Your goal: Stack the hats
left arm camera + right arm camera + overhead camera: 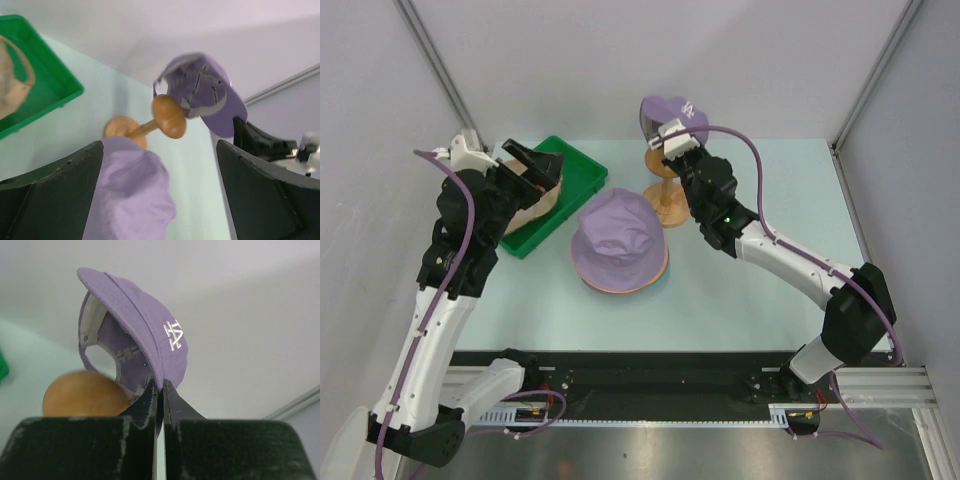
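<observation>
A lavender bucket hat [618, 235] [131, 192] lies mid-table on top of another hat whose orange-pink brim [638, 283] shows beneath it. A purple baseball cap [672, 112] [135, 322] [205, 92] is lifted off the knob of a wooden stand [669, 195] [168, 116] [84, 395], and my right gripper [673, 138] [160, 386] is shut on the cap's lower edge. A tan cap [532, 205] [12, 82] lies in a green tray [575, 165] [47, 95]. My left gripper [542, 168] [160, 200] stands open over the tray, holding nothing.
Grey walls enclose the table at the back and both sides. The wooden stand rises just behind and right of the lavender hat. The right arm [790, 260] crosses the right half of the table. A black rail [650, 385] runs along the near edge.
</observation>
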Controlling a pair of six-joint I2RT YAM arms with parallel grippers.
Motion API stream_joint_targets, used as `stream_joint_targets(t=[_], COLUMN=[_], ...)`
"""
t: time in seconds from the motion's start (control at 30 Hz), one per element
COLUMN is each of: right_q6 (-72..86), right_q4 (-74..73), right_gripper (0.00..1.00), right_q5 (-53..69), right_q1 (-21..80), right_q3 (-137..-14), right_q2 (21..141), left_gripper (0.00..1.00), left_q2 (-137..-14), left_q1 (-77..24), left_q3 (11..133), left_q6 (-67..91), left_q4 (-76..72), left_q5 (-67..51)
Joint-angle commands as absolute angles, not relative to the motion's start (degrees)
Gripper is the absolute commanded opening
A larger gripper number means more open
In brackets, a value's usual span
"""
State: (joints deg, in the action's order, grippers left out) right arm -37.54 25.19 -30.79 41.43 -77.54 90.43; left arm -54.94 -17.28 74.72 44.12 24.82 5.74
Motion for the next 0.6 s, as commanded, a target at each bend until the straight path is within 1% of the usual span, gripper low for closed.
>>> stream_joint_targets(t=[0.0, 0.13, 0.27, 0.57], right_q6=[-38.1, -39.3, -39.1, -39.9], right_q4=[31.1, 35.4, 35.2, 35.9], right_gripper=[0.00, 0.00, 0.00, 0.00], right_q5=[-23.8, -26.3, -27.4, -35.6], right_q1=[43.7, 46.6, 49.2, 56.5], right_q3=[-69.5, -62.6, -58.9, -50.9], right_q2=[83.9, 80.7, 78.4, 77.3], left_gripper=[1.00, 1.00, 1.00, 1.00], left_q2=[-52.2, -51.0, -49.7, -45.9], left_q1=[-15.3, -14.9, -14.9, -14.6], left_q3=[72.8, 71.1, 68.8, 65.1], left_q6=[39.0, 37.6, 37.7, 36.7], left_q4=[28.7, 31.5, 32.2, 34.8], left_q5=[7.8, 7.3, 5.9, 5.9])
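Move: Just below the purple cap in the right hand's closed fingers is the wooden stand's round knob, about 4 cm ahead of this hand, 5 cm left and 10 cm lower. The hat stack is some 12 cm back from this hand, 17 cm left and 24 cm down. For the empty left hand, the beige cap in the green tray lies roughly 12 cm ahead, 13 cm left and 28 cm below. Drawing the purple cap down and back by its pinched brim, the right hand brings the crown over the wooden knob. It sinks about 9 cm, fastest at first, comes back some 9 cm with a smaller drift left, and turns about 10 degrees counter-clockwise. The wide-open left hand lowers some 8 cm, easing slightly back and left towards the beige cap, and tips about 10 degrees downward. ##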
